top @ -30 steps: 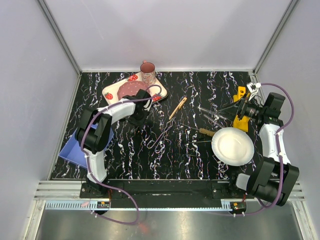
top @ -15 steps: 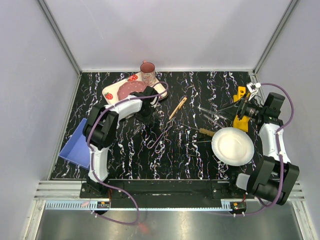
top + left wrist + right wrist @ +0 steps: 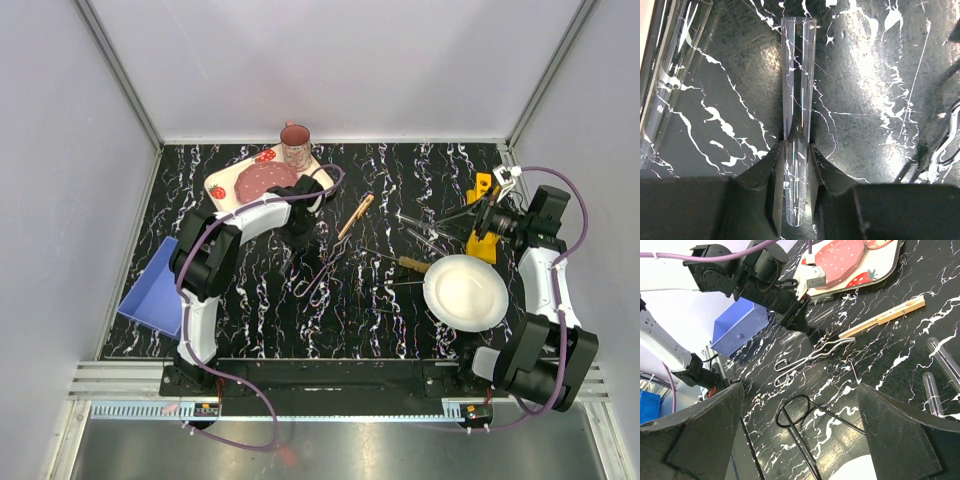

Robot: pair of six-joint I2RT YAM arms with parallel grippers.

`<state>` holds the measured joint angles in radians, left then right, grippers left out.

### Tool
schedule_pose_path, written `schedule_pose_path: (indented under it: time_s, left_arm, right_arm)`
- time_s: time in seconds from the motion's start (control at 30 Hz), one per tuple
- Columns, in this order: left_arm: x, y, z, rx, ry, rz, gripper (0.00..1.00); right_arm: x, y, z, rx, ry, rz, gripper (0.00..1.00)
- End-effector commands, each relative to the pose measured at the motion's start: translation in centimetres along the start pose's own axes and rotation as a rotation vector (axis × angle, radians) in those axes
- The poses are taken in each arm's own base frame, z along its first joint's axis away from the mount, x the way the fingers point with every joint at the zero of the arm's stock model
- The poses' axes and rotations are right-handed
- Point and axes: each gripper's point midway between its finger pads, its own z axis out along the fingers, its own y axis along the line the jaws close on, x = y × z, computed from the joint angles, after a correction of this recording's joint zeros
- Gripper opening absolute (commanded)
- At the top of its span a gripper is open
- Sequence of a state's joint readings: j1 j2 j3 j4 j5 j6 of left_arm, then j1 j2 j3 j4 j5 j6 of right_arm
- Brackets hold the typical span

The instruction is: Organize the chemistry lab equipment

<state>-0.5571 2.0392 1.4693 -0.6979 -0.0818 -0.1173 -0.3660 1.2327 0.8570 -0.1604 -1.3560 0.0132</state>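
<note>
In the left wrist view a clear glass test tube (image 3: 798,90) lies on the black marbled table, and my left gripper (image 3: 796,146) is shut on its rounded lower end, both fingers pressing its sides. A second test tube (image 3: 657,80) lies at the far left beside the tray. From above, the left gripper (image 3: 300,230) sits just below the strawberry tray (image 3: 222,181). A bent metal tong (image 3: 320,272), a wooden clamp (image 3: 356,216), a test tube brush and more test tubes (image 3: 420,235) lie mid-table. My right gripper (image 3: 800,390) hangs open above two of these test tubes.
A pink mug (image 3: 295,145) stands on the tray's far end. A blue bin (image 3: 155,290) sits at the left table edge. A white plate (image 3: 466,292) lies at the front right, with a yellow object (image 3: 482,230) behind it.
My left gripper has shifted a little to the right below the tray, and its jaws have narrowed onto the test tube. The right arm has not moved.
</note>
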Motion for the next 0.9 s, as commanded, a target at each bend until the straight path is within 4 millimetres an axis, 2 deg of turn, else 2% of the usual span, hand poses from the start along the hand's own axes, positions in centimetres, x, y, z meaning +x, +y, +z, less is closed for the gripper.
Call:
schedule_pose_path:
  time_s: [0.0,0.23,0.3,0.33,0.37,0.4,0.43,0.47,0.5,0.53,0.63,0.67,0.73,0.77,0.8,0.83,0.87]
  left_arm:
    - [-0.8,-1.6,-1.1,0.072,-0.041,-0.058,0.16]
    - [-2.0,-4.3,-4.7,0.245,-0.096,-0.081,0.16]
    - [-1.7,-4.7,-5.2,0.279,-0.095,-0.089,0.16]
    - [-1.7,-5.2,-6.0,0.313,-0.103,-0.088,0.15]
    - [-1.4,-5.3,-6.1,0.329,-0.098,-0.096,0.16]
    - [-1.4,-5.6,-6.4,0.348,-0.102,-0.098,0.15]
    - [-1.5,-5.9,-7.1,0.384,-0.113,-0.101,0.15]
    - [-1.1,-6.1,-7.1,0.400,-0.103,-0.112,0.15]
    - [-1.3,-6.4,-7.3,0.421,-0.113,-0.115,0.15]
    - [-1.3,-6.8,-8.0,0.458,-0.120,-0.120,0.15]
    - [-1.3,-7.6,-9.0,0.540,-0.129,-0.141,0.15]
    - [-1.3,-7.9,-9.3,0.564,-0.131,-0.149,0.15]
    - [-1.3,-8.7,-10.4,0.631,-0.132,-0.151,0.15]
    - [-1.3,-9.1,-10.8,0.654,-0.128,-0.154,0.15]
    - [-1.3,-9.4,-11.1,0.676,-0.128,-0.151,0.15]
    - [-1.1,-9.9,-11.8,0.719,-0.123,-0.147,0.15]
    - [-1.0,-10.2,-12.1,0.739,-0.114,-0.155,0.15]
  right_arm:
    - [-0.6,1.9,-0.1,-0.063,-0.003,-0.136,1.00]
    - [-0.9,3.7,-0.4,-0.131,-0.001,-0.274,1.00]
    - [-2.3,3.9,-0.6,-0.109,-0.005,-0.426,1.00]
    - [-1.6,4.5,-0.7,-0.103,0.021,-0.390,1.00]
    - [-3.1,4.7,-0.6,-0.059,0.050,-0.486,1.00]
    - [-3.4,4.4,-0.4,-0.046,0.086,-0.638,1.00]
    - [-1.4,5.4,0.5,-0.088,0.177,-0.590,1.00]
    - [-1.9,5.1,0.5,-0.051,0.249,-0.668,1.00]
    - [-1.4,5.2,0.9,-0.075,0.299,-0.737,1.00]
    - [0.0,5.6,1.1,-0.110,0.361,-0.698,1.00]
    - [2.2,7.3,2.4,-0.213,0.481,-0.797,1.00]
    - [3.8,8.6,3.4,-0.275,0.552,-0.857,1.00]
    - [5.2,9.5,4.1,-0.343,0.618,-0.997,1.00]
    - [6.3,9.4,4.2,-0.351,0.691,-1.069,1.00]
    - [7.4,10.9,5.1,-0.443,0.717,-1.169,1.00]
    - [8.5,11.5,5.1,-0.501,0.769,-1.184,1.00]
    - [8.0,12.0,5.5,-0.522,0.784,-1.235,1.00]
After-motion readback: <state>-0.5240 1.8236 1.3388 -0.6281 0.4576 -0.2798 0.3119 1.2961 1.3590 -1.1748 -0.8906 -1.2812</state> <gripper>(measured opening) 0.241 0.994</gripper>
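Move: About 6 cm to the right of the left hand and 6 cm nearer the base lie the metal tongs, over which its pinched test tube is taken; the tray is some 14 cm ahead and 7 cm left, the wooden clamp 9 cm ahead and 13 cm right. From the right hand the held tube lies about 31 cm left, 5 cm ahead and 22 cm lower; down on the table, the brush sits 9 cm left and 1 cm ahead, the plate 6 cm back and 4 cm right. Lifting the test tube it keeps pinched, the left hand goes up, right and back, about 6–7 cm each, over the tongs, fingertips tilting some 30 degrees to the right. The wide-open right hand first climbs about 6 cm, then sweeps 12 cm left and 7 cm back towards the tube, sinking again as its fingers swing to point left and down. ##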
